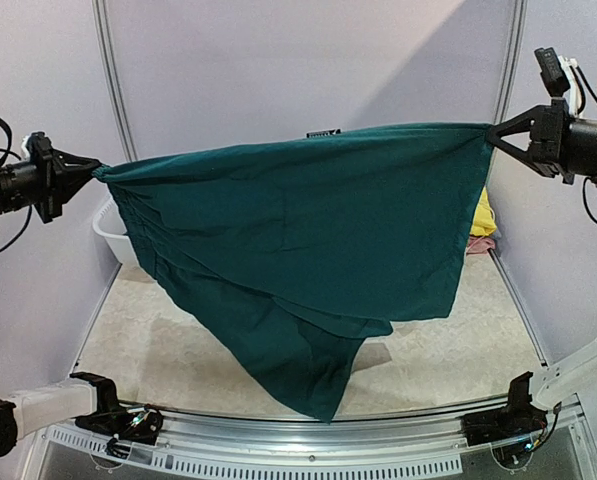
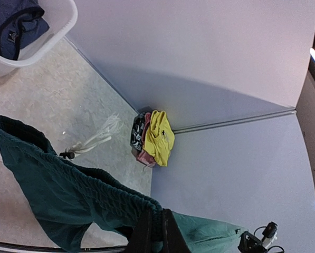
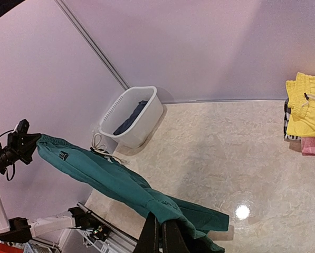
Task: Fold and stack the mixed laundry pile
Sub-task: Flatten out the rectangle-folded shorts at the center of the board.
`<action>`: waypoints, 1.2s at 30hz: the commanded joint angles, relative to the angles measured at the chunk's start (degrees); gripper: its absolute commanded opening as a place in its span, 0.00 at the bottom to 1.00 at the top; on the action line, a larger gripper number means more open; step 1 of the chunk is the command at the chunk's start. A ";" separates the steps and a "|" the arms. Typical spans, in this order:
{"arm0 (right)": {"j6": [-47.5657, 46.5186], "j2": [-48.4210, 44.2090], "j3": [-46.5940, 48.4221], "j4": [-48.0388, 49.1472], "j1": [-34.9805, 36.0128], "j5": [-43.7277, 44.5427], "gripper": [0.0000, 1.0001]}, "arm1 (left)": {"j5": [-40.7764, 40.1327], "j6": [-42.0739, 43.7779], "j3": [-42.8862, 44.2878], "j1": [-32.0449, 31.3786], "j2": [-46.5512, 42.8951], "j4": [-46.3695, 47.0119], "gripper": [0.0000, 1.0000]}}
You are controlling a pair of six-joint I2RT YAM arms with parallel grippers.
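Dark teal shorts hang stretched in the air between both arms, above the table. My left gripper is shut on the left end of the waistband, and my right gripper is shut on the hem of a leg. One leg droops toward the table's front edge. A white drawstring dangles from the shorts. A navy garment lies in the white tub at the back left. A folded stack with a yellow piece on top sits at the back right.
The white tub stands against the left wall, partly behind the shorts. The folded stack lies in the far right corner by the wall. Both arm bases sit along the near rail. Pale walls close the table on three sides.
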 commanded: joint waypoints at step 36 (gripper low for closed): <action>-10.36 40.27 -7.55 28.42 -41.90 -3.23 0.00 | -22.16 -28.82 -43.86 -2.23 15.47 42.75 0.04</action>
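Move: The left hand holds one corner of the raised shorts; the board's center, where they go, lies about 12 cm ahead, 30 cm right and 46 cm below. The basket is some 30 cm ahead of that hand, 12 cm left and 38 cm down. From the right hand, gripping the other corner, the center is roughly 17 cm ahead, 20 cm left, 52 cm down; the folded stack sits 40 cm ahead, 17 cm right, 47 cm below. Still pinching the shorts, both hands swing back 5–8 cm, then sweep forward and down some 35–40 cm. ##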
